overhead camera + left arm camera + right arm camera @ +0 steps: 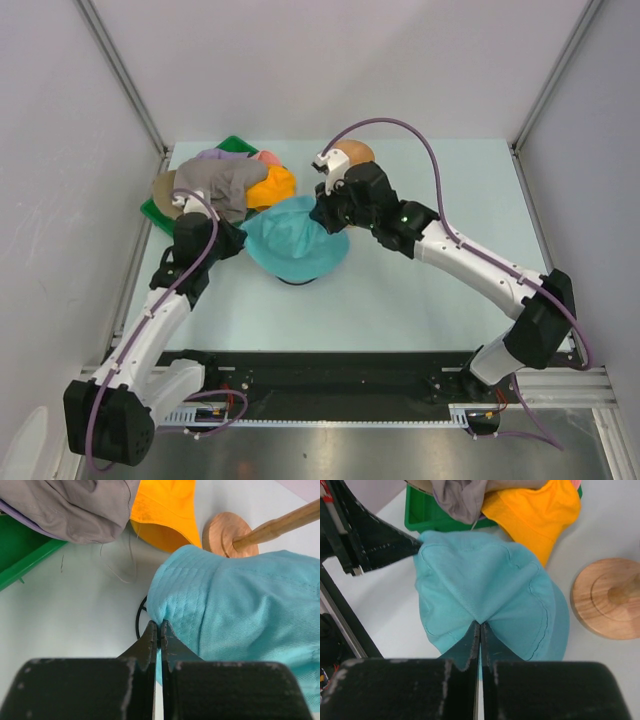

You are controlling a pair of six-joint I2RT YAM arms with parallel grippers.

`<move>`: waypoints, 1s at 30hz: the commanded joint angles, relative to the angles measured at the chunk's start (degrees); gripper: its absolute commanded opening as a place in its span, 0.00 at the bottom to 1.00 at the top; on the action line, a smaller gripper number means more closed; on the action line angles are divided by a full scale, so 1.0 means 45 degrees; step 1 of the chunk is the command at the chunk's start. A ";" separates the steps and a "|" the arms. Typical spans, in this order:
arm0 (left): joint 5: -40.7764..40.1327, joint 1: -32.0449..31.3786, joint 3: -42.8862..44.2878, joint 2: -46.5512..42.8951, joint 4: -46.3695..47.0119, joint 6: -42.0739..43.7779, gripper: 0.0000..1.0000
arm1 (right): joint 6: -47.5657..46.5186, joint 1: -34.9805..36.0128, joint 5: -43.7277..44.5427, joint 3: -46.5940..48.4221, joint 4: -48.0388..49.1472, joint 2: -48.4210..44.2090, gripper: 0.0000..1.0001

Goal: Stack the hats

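A teal bucket hat (295, 238) is held up above the table's middle over a black wire ring (140, 618). My left gripper (160, 626) is shut on the teal hat's left edge (170, 605). My right gripper (480, 625) is shut on a pinch of the teal hat's cloth (485, 580) at its right side. The left gripper's fingers (390, 545) show in the right wrist view. A grey hat (215, 185), an orange hat (272, 187), a lavender hat (218, 156) and a pink hat (268, 157) lie piled at the back left.
A green tray (160, 212) sits under the pile of hats at the back left. A wooden stand (607, 600) with a round base stands just behind the teal hat, beside my right gripper. White walls close the table on three sides.
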 commanded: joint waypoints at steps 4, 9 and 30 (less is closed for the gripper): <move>-0.0210 0.0201 -0.0674 0.0057 0.0410 0.0406 0.00 | -0.0265 -0.0221 0.0095 0.2263 -0.0616 0.1052 0.00; -0.0308 0.0259 -0.1260 0.0037 0.0331 0.0425 0.00 | -0.0089 -0.0201 -0.0042 0.3123 -0.1046 0.1677 0.00; -0.0289 0.0318 -0.0463 -0.0663 -0.1149 0.0288 0.86 | 0.1005 0.0209 -0.0082 0.2226 -0.1379 0.0761 0.89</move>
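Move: The wire stand under the turquoise hat is about 11 cm to my left hand's right, 5 cm ahead and its middle some 9 cm lower; from my right hand it lies about 6 cm left, 5 cm ahead and 18 cm below. From my left hand, the orange hat is some 20 cm ahead and 6 cm right, the grey hat 20 cm ahead and 8 cm left, and the wooden stand 20 cm ahead and 24 cm right. Still pinching the turquoise hat's left edge, my left hand lowers it about 6 cm beside the wire stand, easing back 2 cm and tipping slightly down, then starts opening at the bottom. My right hand carries its pinched part roughly 3 cm forward and left over the stand, opens wide to let go, then backs off about 2 cm and rises slightly. ##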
